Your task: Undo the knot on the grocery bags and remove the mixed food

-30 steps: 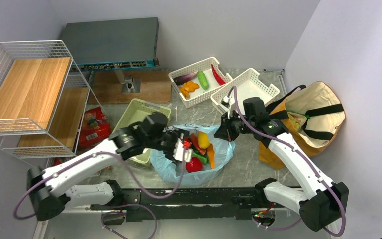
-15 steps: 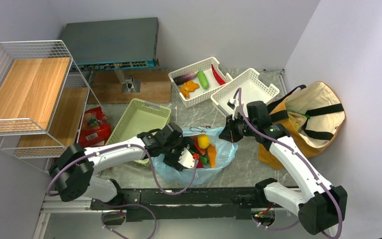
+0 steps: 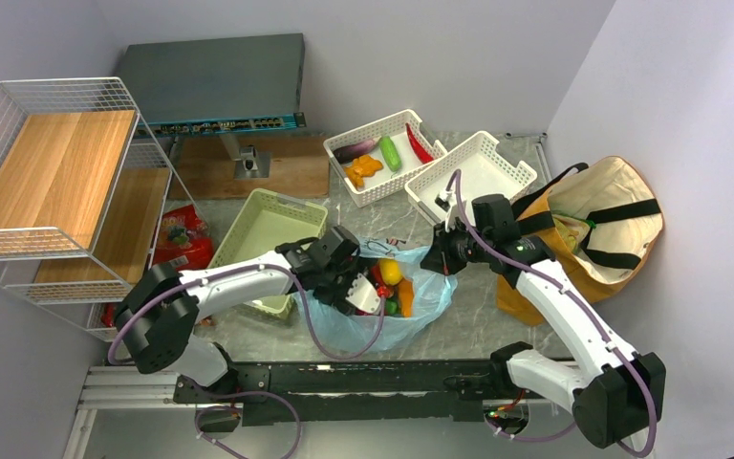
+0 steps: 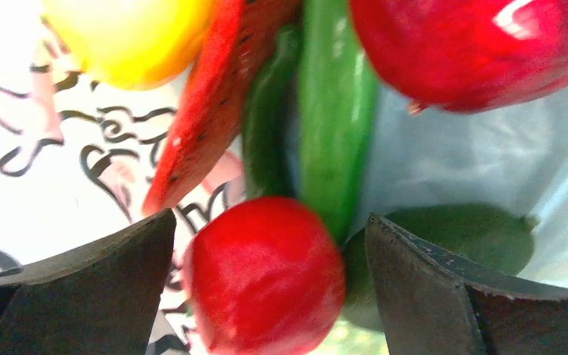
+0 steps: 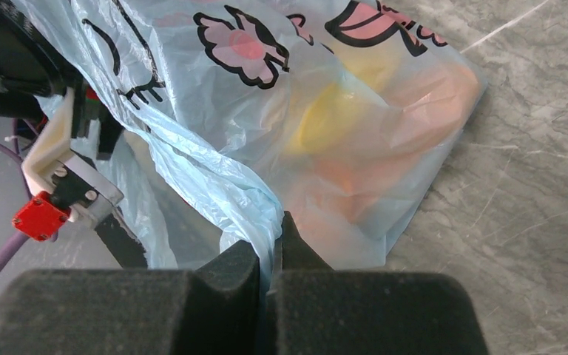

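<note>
The light-blue grocery bag (image 3: 422, 308) lies open at the table's near middle. My right gripper (image 3: 437, 258) is shut on its thin rim (image 5: 255, 211) and holds it up. My left gripper (image 3: 363, 292) reaches inside the bag, open. A red apple (image 4: 266, 275) sits between its fingers (image 4: 96, 274) with a gap on each side. Around it lie a yellow mango (image 4: 126, 37), a watermelon slice (image 4: 207, 111), a cucumber (image 4: 336, 111), a dark avocado (image 4: 473, 237) and another glossy red piece (image 4: 473, 44). The brown canvas tote (image 3: 621, 206) lies open at the right.
A white basket (image 3: 411, 121) at the back holds an eggplant, a chili and other produce. Beside it is a second white basket (image 3: 483, 172), and a pale green basket (image 3: 266, 228) stands left of the bag. A wire shelf (image 3: 48, 172) stands at far left, with a red snack pack (image 3: 180, 244) beside it.
My left gripper opened wide and moved down, deeper into the blue bag, round the apple. The right gripper kept its hold on the rim and barely moved.
</note>
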Motion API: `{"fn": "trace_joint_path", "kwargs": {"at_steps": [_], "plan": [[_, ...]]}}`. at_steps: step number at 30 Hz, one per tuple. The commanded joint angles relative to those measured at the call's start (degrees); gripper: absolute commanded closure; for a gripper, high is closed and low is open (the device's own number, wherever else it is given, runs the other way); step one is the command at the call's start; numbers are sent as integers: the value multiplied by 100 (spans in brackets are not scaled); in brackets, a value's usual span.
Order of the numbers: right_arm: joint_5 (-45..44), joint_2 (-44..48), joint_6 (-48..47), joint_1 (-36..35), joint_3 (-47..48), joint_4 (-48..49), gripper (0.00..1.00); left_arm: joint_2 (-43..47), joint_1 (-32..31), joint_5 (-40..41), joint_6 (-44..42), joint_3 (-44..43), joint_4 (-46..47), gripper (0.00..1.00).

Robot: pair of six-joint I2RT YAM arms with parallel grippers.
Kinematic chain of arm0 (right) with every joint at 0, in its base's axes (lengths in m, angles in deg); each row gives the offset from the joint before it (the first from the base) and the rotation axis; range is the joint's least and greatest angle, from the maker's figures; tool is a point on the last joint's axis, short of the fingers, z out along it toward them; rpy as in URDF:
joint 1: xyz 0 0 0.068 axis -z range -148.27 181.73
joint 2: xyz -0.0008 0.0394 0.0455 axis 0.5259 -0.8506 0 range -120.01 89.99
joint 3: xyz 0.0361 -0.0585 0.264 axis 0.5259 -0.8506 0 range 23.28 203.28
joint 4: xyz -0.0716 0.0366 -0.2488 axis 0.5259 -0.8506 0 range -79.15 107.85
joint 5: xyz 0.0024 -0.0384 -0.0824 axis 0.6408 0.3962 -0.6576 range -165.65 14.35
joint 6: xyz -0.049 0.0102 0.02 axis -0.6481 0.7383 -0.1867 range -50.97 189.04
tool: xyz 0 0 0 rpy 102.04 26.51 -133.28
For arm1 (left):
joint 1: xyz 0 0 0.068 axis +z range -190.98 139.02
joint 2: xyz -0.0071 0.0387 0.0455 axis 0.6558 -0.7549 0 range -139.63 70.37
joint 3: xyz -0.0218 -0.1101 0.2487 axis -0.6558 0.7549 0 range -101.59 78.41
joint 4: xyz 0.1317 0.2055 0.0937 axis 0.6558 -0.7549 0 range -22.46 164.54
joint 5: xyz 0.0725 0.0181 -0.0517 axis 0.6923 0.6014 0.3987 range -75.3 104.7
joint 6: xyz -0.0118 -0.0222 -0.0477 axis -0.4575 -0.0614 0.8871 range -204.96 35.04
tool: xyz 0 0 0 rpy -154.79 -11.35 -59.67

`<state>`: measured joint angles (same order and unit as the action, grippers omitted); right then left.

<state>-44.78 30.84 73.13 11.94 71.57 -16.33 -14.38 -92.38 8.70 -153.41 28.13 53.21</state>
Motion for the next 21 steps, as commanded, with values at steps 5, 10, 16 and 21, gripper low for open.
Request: {"fn": "trace_joint_path", "kwargs": {"at_steps": [5, 10, 16, 21], "plan": [[238, -312, -80, 14, 490, 71, 100, -307, 381, 153, -443, -720, -1513, 1], [248, -641, -227, 15, 679, 66, 100, -434, 486, -101, -518, -414, -1080, 21], [256, -756, -331, 2, 714, -2, 100, 101, 474, -1508, 363, -599, -831, 18], [258, -743, -355, 13, 661, 42, 100, 79, 467, -1877, 1050, -983, -991, 53]]}}
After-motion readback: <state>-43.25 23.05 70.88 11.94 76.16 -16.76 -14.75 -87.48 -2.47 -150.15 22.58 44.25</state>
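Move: The red apple in the open bag is close under the left hand's spread fingers, roughly 2 cm ahead, 3 cm to the left and 2 cm below. From that hand the yellow fruit lies about 3 cm ahead and 7 cm right, the cucumber 3 cm back and 3 cm right, and the pomegranate 6 cm back and 4 cm right, all some 3 cm lower. From the right hand, already pinching the bag's rim, the apple is about 17 cm left, level fore and aft, and 12 cm below. The red apple is what the left hand shuts on: with a small lift, the open fingers go about 3 cm left and 2 cm forward, settle back down around the apple and close on its sides. Still clasping, they draw it back and to the right some 3 cm each way and 2 cm up, tipping roughly 15 degrees. The right hand keeps its pinch on the bag's rim, easing nearly 2 cm forward and slightly left. ##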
